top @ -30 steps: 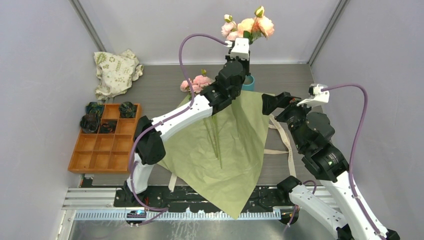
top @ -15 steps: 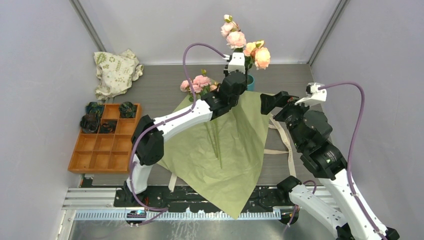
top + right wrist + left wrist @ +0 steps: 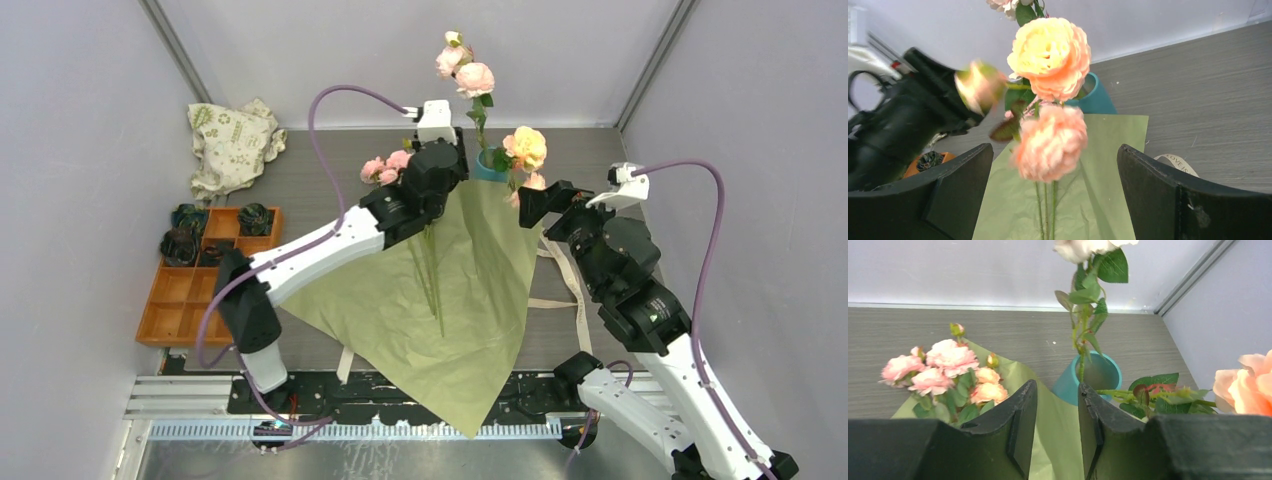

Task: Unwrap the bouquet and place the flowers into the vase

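The teal vase (image 3: 489, 166) stands at the back of the table with flowers in it. A pink bloom (image 3: 473, 77) rises upright, and a peach bloom (image 3: 527, 147) droops off to the right. My left gripper (image 3: 447, 160) is just left of the vase, open with nothing between its fingers (image 3: 1024, 405); the vase (image 3: 1096, 376) shows just beyond them. My right gripper (image 3: 533, 203) is wide open right of the vase. Blurred peach blooms (image 3: 1050, 142) hang in front of its jaws, untouched. More flowers (image 3: 386, 168) lie on the bouquet's spread olive-green sheet (image 3: 470, 330).
A beige ribbon (image 3: 562, 277) lies loose beside the sheet's right edge. The orange compartmented tray (image 3: 195, 300) with dark green rosettes sits at the left. A white leaf-printed cloth bag (image 3: 232, 140) lies at the back left. Grey walls close in the back and sides.
My left gripper has let go of the stems in the vase and drawn back to the left. The peach blooms have tipped down to the right, toward my right gripper.
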`<state>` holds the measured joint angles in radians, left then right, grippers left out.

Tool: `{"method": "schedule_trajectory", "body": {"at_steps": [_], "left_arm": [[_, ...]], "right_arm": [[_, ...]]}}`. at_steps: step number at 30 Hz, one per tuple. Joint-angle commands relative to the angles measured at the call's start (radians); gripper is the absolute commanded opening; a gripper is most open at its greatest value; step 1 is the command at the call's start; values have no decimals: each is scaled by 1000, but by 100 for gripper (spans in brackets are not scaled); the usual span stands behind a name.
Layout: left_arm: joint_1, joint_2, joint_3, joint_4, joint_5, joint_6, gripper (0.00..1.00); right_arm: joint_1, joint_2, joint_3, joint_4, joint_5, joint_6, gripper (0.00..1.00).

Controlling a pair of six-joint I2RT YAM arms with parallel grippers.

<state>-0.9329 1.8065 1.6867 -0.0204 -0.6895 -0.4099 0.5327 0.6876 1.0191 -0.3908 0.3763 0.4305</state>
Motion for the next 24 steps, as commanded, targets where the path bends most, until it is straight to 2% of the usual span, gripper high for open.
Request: {"method": "schedule_trajectory", "body": {"at_steps": [1, 10, 17, 20, 24], "left_arm": [[6, -172, -72, -1, -75, -32, 37], [10, -385, -165, -86, -186, -23, 36], [10, -526, -307, -145, -249, -41, 35], [10, -582, -333, -215, -252, -75, 35], [9, -671, -350, -315, -304, -92, 34]], "right_arm": [[2, 5, 78, 33, 7, -29, 100], [2, 45, 204, 48, -54, -19, 100], [2, 131, 387, 106, -233, 14, 99], [2, 227, 498, 138, -319, 40, 99], [22, 466, 719, 82, -470, 80, 100]]}}
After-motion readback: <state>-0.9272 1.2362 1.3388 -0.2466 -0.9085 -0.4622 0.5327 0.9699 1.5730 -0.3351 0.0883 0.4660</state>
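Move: The pink flower heads still lying on the green paper are about 16 cm ahead of the left hand, 15 cm to its left and 30 cm below. The vase stands some 6 cm ahead and 6 cm right of that hand. From the right hand, the orange heads leaning out of the vase are about 10 cm straight ahead, slightly lower; the vase is roughly 18 cm ahead and 5 cm left. Left hand sweeps about 17 cm left and back, away from the vase; open right hand rises some 18 cm. ##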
